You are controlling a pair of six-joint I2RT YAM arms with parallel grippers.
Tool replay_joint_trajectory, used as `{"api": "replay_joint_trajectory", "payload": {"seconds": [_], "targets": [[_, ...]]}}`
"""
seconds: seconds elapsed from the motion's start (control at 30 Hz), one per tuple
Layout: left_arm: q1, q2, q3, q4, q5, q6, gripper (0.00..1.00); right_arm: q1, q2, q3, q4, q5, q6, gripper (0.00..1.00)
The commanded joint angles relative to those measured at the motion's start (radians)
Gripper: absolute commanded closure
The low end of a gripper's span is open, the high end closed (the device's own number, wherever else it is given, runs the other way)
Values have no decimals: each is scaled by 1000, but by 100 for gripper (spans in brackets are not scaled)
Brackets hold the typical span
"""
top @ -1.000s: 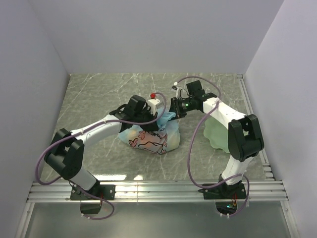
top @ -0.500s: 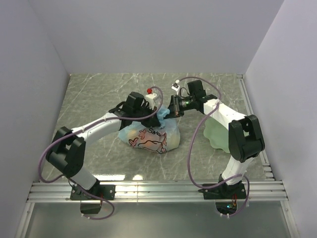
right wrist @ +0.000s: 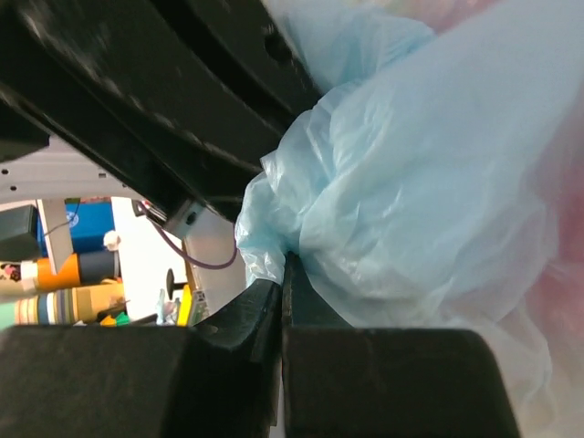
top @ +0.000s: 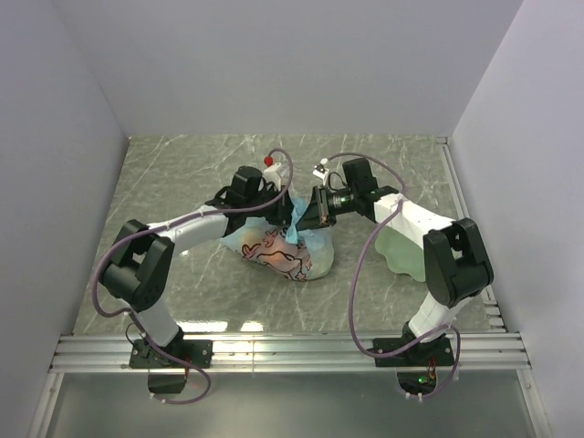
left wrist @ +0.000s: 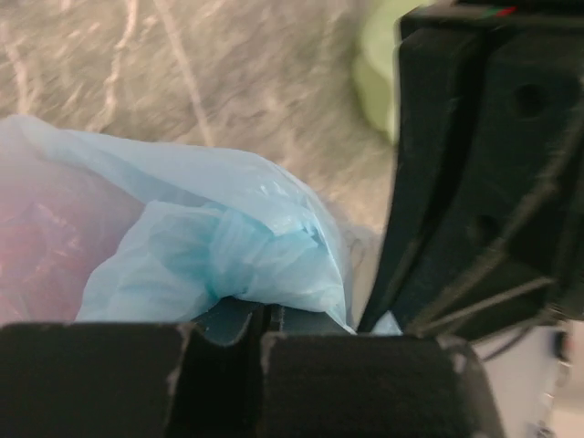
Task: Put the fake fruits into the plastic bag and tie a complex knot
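Observation:
The plastic bag (top: 285, 254) lies mid-table, light blue with a cartoon print. The fake fruits show only as pink and orange shapes through its film (left wrist: 41, 255). Above its top my two grippers meet. My left gripper (top: 288, 217) is shut on a bunched blue end of the bag (left wrist: 233, 251). My right gripper (top: 307, 217) is shut on crumpled blue plastic (right wrist: 301, 196) right beside it. The pinched ends form a lump (top: 296, 226) between the fingertips; whether it is a tied knot I cannot tell.
A pale green wavy-edged plate (top: 398, 246) lies right of the bag, under the right arm. The right arm's black body (left wrist: 493, 173) fills the right of the left wrist view. Side walls stand close on both sides.
My right gripper has shut on the bag's plastic and risen slightly beside the left one. My left gripper has shifted right, over the bag's top, still shut.

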Motion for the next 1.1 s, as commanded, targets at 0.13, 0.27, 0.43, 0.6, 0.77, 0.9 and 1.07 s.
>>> {"api": "replay_joint_trajectory", "payload": {"seconds": [0.13, 0.27, 0.43, 0.6, 0.77, 0.9, 1.07], "targets": [[36, -23, -41, 250, 176, -119, 100, -58, -80, 158, -185, -23, -179, 74], [35, -35, -70, 241, 176, -111, 100, -153, -103, 279, -242, -18, -214, 60], [35, -20, -61, 215, 165, -101, 100, -194, -91, 245, -153, 52, -162, 59], [33, 9, -27, 157, 139, -73, 100, -147, 2, 251, -312, 161, -317, 60], [27, 39, -2, 107, 116, -65, 100, -124, 81, 187, -399, 129, -398, 51], [26, 69, -2, 144, 139, -110, 100, -125, 85, 72, -364, 29, -377, 36], [26, 100, -33, 277, 225, -225, 100, -113, 113, -43, -213, -142, -242, 25]]}}
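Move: The left hand holds the plastic bag's twisted neck right in its fingertips. The right hand's shut fingers pinch the bag's tail, with that neck about 4 cm to its left and level with it. The fruit-filled body of the bag hangs some 6 cm back, 5 cm left and 10 cm below the right hand. From the left hand the tail is about 4 cm to the right, straight across. Right hand releases the tail, swings up-forward about 12 cm, then sinks back, open around the tail; left holds. ##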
